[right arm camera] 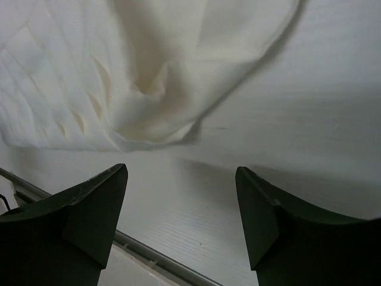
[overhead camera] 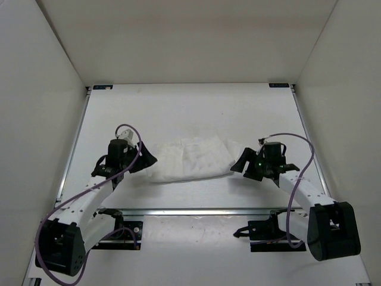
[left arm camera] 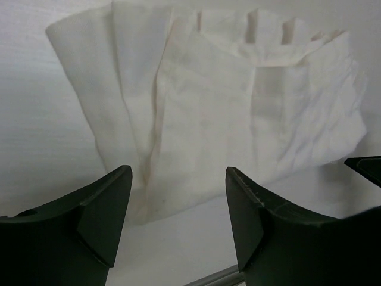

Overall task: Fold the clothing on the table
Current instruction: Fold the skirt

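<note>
The clothing point(overhead camera: 190, 158), a white pleated fabric piece, lies in a folded heap mid-table between the two arms. My left gripper point(overhead camera: 144, 161) is at its left end, jaws open, nothing between them; in the left wrist view the clothing point(left arm camera: 226, 107) spreads just beyond the open gripper point(left arm camera: 178, 179), its near edge level with the tips. My right gripper point(overhead camera: 239, 165) is at the clothing's right end, open and empty. The right wrist view shows the bunched clothing point(right arm camera: 143, 77) lying ahead of the open gripper point(right arm camera: 181, 176), apart from it.
The white table point(overhead camera: 190, 113) has metal rails along its left point(overhead camera: 76, 143), right point(overhead camera: 308, 143) and near point(overhead camera: 196, 210) edges. White walls enclose the left, right and back. The arm bases and purple cables sit at the near edge.
</note>
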You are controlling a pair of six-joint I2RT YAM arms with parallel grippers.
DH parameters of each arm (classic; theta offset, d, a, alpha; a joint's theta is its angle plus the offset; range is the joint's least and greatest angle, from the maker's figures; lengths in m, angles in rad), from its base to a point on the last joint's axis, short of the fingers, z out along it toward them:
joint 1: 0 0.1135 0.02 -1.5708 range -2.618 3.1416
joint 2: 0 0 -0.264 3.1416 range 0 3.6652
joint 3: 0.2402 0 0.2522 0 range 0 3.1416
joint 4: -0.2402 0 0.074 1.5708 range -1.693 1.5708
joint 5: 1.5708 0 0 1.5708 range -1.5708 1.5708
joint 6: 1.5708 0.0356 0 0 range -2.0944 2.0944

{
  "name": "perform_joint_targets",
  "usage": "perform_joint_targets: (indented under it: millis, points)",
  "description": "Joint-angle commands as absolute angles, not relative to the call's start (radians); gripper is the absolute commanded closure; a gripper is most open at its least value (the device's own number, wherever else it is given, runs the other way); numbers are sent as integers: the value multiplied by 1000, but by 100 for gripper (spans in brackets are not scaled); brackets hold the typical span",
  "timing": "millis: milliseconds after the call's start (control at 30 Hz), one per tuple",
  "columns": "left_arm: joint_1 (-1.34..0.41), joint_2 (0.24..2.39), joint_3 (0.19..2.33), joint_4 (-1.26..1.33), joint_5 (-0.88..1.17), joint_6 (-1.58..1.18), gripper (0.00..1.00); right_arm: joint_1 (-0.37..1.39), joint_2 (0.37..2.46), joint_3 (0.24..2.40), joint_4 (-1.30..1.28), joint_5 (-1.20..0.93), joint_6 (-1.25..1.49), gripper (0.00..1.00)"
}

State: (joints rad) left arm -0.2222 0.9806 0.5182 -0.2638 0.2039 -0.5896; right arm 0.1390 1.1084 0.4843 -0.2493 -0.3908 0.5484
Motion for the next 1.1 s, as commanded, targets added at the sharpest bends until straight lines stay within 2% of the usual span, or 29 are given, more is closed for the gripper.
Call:
perform_joint_targets:
  millis: [0,267,367,400,467,500,700,767,800,833,900,933,1067]
  points:
    - [-241,922,451,-293,161,-601,26,129,1074,393,-62,-403,646,29]
    - [-271,834,318,-259,143,-653,27,155,1261,370,170,-472,735,28]
    - [-310,850,299,-245,112,-667,27,158,1311,387,221,-483,762,32]
    - [-320,863,298,-230,112,-667,27,167,1318,394,228,-483,758,43]
    - [-328,891,287,-209,107,-678,27,166,1327,399,233,-482,765,90]
    - [-334,909,285,-189,103,-677,28,166,1321,388,239,-473,765,99]
    - [-371,1078,325,-68,101,-692,32,134,1250,393,160,-433,713,100]
    - [-405,1147,366,-40,100,-693,39,121,1244,400,134,-431,695,100]
    - [-429,1191,374,-28,92,-698,52,121,1241,403,133,-433,675,100]
    - [-451,1230,400,-14,92,-706,75,104,1241,406,112,-423,670,99]
    - [-486,1293,442,35,100,-721,96,57,1233,440,71,-429,628,100]
    - [-504,1339,480,50,101,-729,100,40,1230,449,49,-423,612,100]
    - [-558,1540,659,86,132,-721,100,2,1261,637,-159,-322,476,100]
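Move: The folded skirt's near left corner lies about 4 cm back from the left hand, 1 cm to its right and 8 cm below. The skirt's crumpled near right corner is only about 2 cm ahead of the right hand, 3 cm to its left and 3 cm down. From the left hand, the skirt's middle is some 15 cm right and 3 cm ahead; the front rail runs straight behind, about 15 cm back. Both hands come to pinch the skirt's near corners, the right one first: after a short dip back and down it works forward and left some 3 cm, rolling slightly, and shuts. The left, open, sinks about 8 cm while drawing back, eases forward and right, then shuts on its corner. Gripping, both drag the cloth rightward about 5 cm and a little forward. ##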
